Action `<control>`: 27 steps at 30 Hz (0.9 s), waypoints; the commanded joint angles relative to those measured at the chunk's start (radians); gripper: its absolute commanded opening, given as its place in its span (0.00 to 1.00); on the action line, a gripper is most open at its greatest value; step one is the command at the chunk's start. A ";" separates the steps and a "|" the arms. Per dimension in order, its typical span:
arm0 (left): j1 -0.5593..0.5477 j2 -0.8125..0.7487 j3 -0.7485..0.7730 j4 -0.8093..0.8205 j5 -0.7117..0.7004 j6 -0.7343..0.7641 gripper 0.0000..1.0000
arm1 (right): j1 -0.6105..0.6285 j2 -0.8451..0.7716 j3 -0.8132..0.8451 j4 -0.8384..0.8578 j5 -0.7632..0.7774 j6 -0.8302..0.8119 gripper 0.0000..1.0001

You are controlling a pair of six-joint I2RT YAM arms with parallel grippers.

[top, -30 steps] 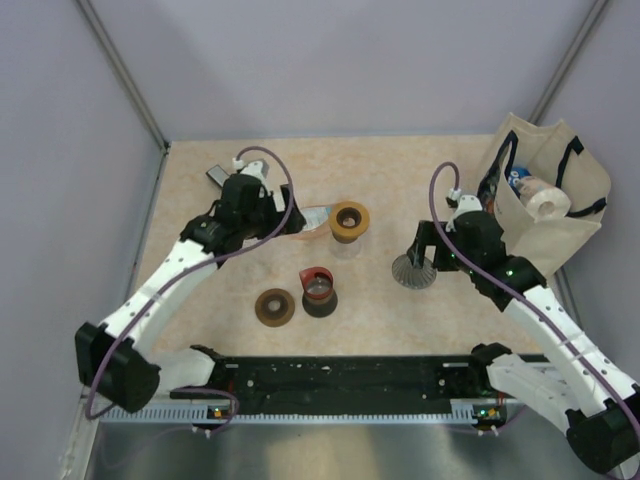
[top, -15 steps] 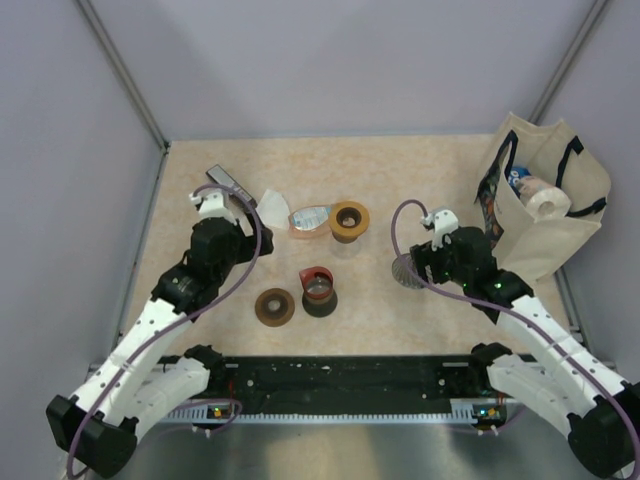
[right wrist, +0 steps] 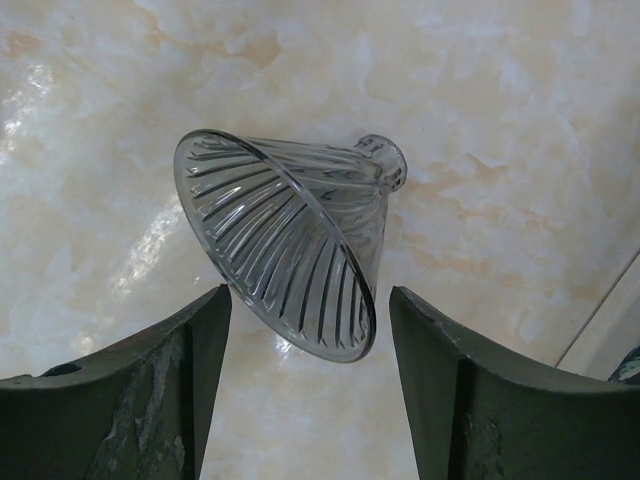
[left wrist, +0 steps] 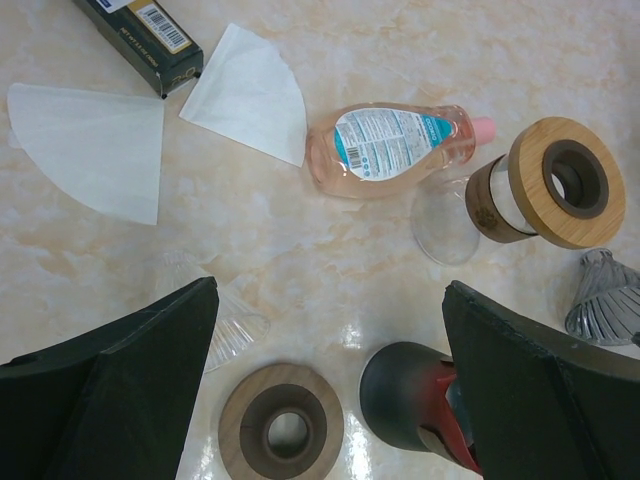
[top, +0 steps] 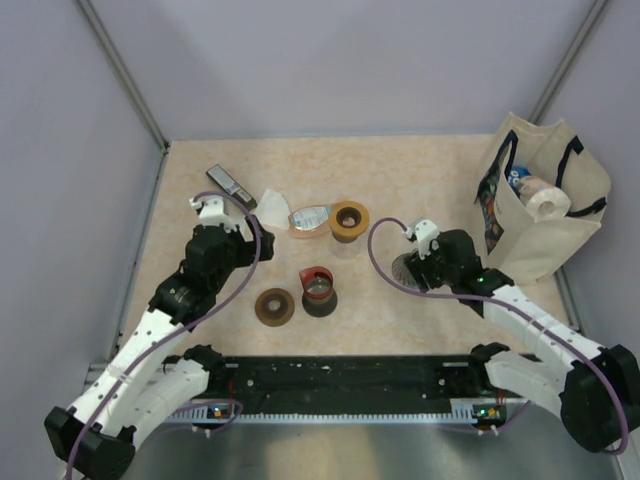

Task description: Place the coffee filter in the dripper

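Two white paper coffee filters point(left wrist: 245, 105) lie flat near the back left, one point(top: 272, 207) also showing in the top view. A grey ribbed glass dripper point(right wrist: 290, 240) lies on its side, right of centre point(top: 402, 267). My right gripper point(right wrist: 310, 300) hangs over it. Its jaws stand either side of the wide rim with a gap on each side. My left gripper point(left wrist: 330, 300) is wide open and holds nothing, high above the wooden ring and the dark cup. A clear glass cone point(left wrist: 225, 325) lies by its left finger.
A pink bottle point(top: 310, 216) and a wooden-collared glass dripper point(top: 349, 220) lie behind centre. A wooden ring point(top: 274, 307) and a black-and-red cup point(top: 318, 290) sit in front. A dark box point(top: 230, 185) is at the back left. A cloth bag point(top: 545, 215) stands at the right.
My left arm has pulled back from the bottle toward the near left. My right gripper has come down over the grey dripper and its jaws have narrowed around the rim.
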 commanded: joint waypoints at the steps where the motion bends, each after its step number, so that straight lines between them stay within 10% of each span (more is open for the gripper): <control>1: 0.005 -0.028 -0.002 0.056 0.021 0.017 0.99 | 0.009 0.034 -0.029 0.153 0.064 -0.058 0.64; 8: 0.005 -0.023 0.000 0.050 0.003 0.011 0.99 | 0.012 0.062 -0.079 0.281 0.083 -0.099 0.49; 15: 0.003 -0.017 0.007 0.037 -0.016 0.008 0.99 | 0.011 0.056 -0.060 0.293 0.096 -0.084 0.00; 27: 0.003 -0.016 0.017 0.024 -0.029 -0.006 0.99 | 0.011 0.076 0.455 -0.303 0.239 0.506 0.00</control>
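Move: The glass dripper lies on its side just past the right fingertips, its middle about 4 cm ahead, 3 cm left and a couple of cm below the hand point. From that hand the carafe with the wooden ring stands roughly 10 cm ahead and 19 cm left, about level, and the canvas bag some 14 cm ahead and 27 cm right, its middle a little higher. For the left hand the dripper is about 34 cm right, 3 cm ahead and 15 cm lower. The right hand eases forward about 3 cm while sinking 1 to 2 cm, so that the near rim of the dripper comes between its half-open fingers, and there they close almost fully and pinch the thin glass wall. It then rises about 7.5 cm with the dripper, going slightly farther forward and turning nearly 20 degrees clockwise as it climbs. ##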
